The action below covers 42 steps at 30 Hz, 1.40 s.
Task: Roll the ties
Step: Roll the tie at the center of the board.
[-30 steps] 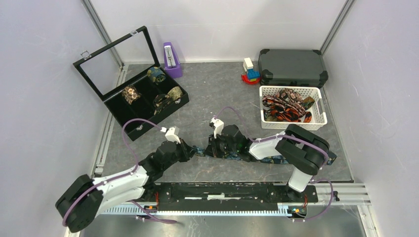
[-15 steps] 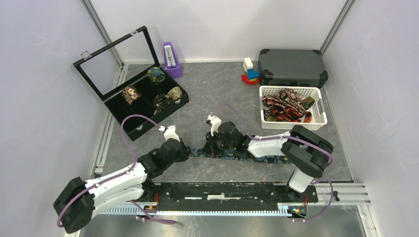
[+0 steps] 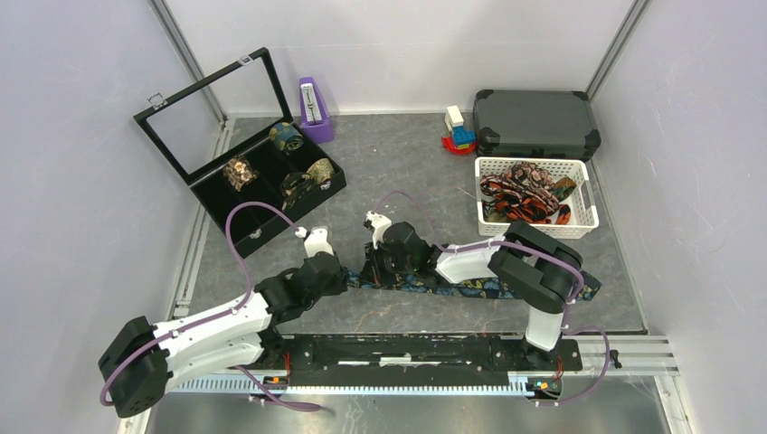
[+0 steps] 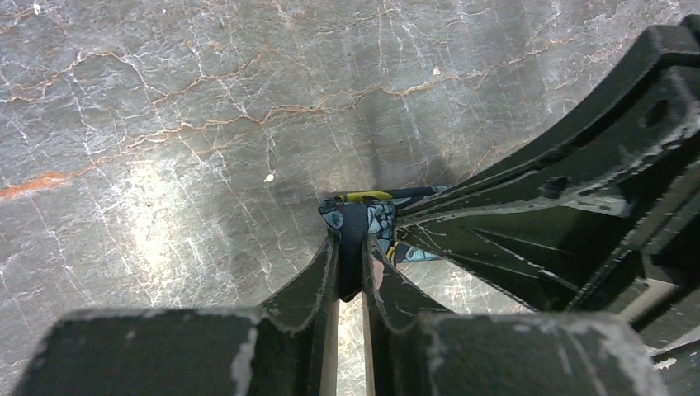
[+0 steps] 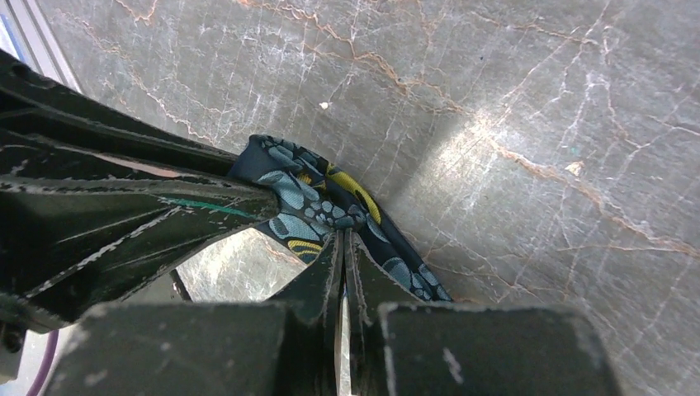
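Observation:
A dark navy tie [image 3: 488,288] with blue-gold paisley lies stretched along the table's near side. Its left end is pinched between both grippers. My left gripper [image 3: 341,277] is shut on the folded end of the tie [image 4: 364,219], with fabric showing between its fingertips [image 4: 332,256]. My right gripper [image 3: 371,271] stands right beside it, shut on the same bunched end [image 5: 318,202]. In each wrist view the other gripper crowds the frame. More ties [image 3: 522,197], red-orange and brown, lie loose in the white basket.
An open black display box [image 3: 237,237] at the left holds several rolled ties [image 3: 240,172]. The white basket [image 3: 583,220] stands at the right, with a dark case [image 3: 535,122] behind it. A purple metronome [image 3: 314,108] and toy blocks [image 3: 459,131] are at the back.
Both grippers have stayed roughly in place at the tie's end. The right jaws have closed tighter on the fabric.

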### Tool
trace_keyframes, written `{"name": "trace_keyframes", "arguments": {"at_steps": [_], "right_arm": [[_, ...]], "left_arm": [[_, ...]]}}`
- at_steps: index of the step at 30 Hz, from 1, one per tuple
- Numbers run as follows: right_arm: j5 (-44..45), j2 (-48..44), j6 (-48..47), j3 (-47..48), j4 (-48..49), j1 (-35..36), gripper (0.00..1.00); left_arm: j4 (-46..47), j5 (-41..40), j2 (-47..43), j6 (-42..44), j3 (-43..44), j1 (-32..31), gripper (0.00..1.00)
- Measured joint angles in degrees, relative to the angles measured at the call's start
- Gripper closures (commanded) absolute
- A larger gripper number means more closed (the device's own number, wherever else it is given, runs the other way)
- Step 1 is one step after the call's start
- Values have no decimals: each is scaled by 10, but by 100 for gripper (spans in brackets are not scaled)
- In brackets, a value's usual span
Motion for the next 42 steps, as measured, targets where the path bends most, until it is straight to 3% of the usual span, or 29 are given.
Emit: {"name": "trace_keyframes", "arguments": {"at_steps": [17, 28, 42], "right_arm": [[-8, 59, 17, 60, 3, 15, 96], [-20, 59, 14, 65, 8, 15, 96], [8, -129, -17, -92, -29, -45, 96]], "left_arm": [[-59, -43, -11, 0, 24, -10, 98], [-123, -122, 58, 0, 71, -53, 98], [-221, -230, 189, -23, 163, -123, 98]]}}
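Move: In the left fingers is the folded end of the tie, practically at the hand point. For the right hand that same end lies about 3 cm to the left, level in depth and height. The middle of the tie's flat strip is some 29 cm right of the left hand, 2 cm back and 2 cm lower. From the left hand, the black tie box is centred roughly 20 cm ahead and 16 cm left. Rolling over by about 30 degrees, its left side rising, the left hand keeps its pinch on the folded tie end, edging 2 cm left and slightly up. The right hand, fingers staying shut, first slides low over the strip some 3.5 cm left towards those fingers, then turns back and sweeps about 9 cm right along the tie, lifting 2 to 3 cm. ##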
